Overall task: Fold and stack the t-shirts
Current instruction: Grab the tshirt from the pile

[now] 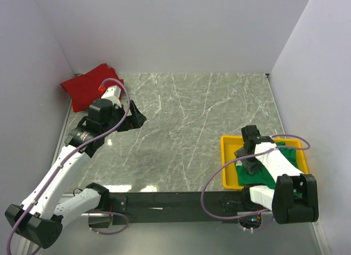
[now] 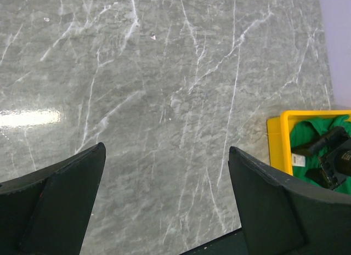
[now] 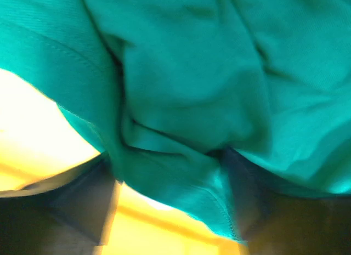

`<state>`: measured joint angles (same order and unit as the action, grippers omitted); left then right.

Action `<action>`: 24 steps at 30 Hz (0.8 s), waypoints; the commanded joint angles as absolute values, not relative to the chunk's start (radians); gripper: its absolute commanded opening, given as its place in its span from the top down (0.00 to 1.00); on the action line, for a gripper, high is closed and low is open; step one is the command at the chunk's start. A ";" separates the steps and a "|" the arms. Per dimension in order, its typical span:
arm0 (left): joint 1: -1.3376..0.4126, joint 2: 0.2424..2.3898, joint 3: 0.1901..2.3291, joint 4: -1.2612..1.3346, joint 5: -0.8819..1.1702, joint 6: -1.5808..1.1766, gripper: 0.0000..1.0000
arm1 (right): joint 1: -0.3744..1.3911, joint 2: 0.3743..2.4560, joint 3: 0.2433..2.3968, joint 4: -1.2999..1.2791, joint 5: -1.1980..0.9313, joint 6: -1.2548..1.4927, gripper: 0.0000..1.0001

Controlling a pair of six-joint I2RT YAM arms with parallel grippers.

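The red t-shirt (image 1: 88,88) lies folded at the far left corner of the table, partly off the marble. The green t-shirt (image 1: 248,178) lies bunched in the yellow tray (image 1: 227,156); it also shows in the left wrist view (image 2: 307,135) and fills the right wrist view (image 3: 181,74). My right gripper (image 3: 170,205) is down in the tray, jaws open, with a fold of green cloth between the fingers. It shows from above (image 1: 247,162). My left gripper (image 2: 167,200) is open and empty above bare marble, near the red shirt (image 1: 136,119).
The yellow tray stands at the near right, its rim visible in the left wrist view (image 2: 277,140) and the right wrist view (image 3: 33,145). White walls enclose the table on three sides. The grey marble top (image 1: 197,123) lies between the arms.
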<state>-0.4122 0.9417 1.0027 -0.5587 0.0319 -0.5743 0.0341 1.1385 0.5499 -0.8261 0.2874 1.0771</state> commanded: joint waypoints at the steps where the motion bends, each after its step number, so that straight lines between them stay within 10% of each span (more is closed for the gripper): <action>1: -0.416 0.946 1.025 -0.548 0.012 -0.546 0.00 | 0.026 1.138 0.586 -0.807 0.270 1.051 0.29; 6: -0.416 0.951 1.017 -0.540 0.011 -0.548 0.00 | 0.026 1.045 0.641 -0.891 0.331 1.037 1.00; 24: -0.414 1.023 1.049 -0.479 0.020 -0.592 0.01 | 0.026 0.799 1.348 -0.895 0.215 0.828 1.00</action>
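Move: The green t-shirt lies crumpled around and under the open right fingers, a fold of it between them; its middle is about 8 cm to the right, 2 cm back and 1 cm lower. Its white label sits some 4 cm left of the right hand, level with it, and the yellow bin's left wall about 10 cm left, also level. From the left hand the t-shirt lies roughly 56 cm to the right, 12 cm back and 25 cm down. The fold of green t-shirt near its left edge is pinched as the right fingers close nearly shut on it; then the right hand pulls it up out of the yellow bin, slowly at first and then fast, some 29 cm up and about 5 cm forward, the wrist tipping the fingers up by about 45 degrees. The left hand, still open, sinks about 2 cm. ##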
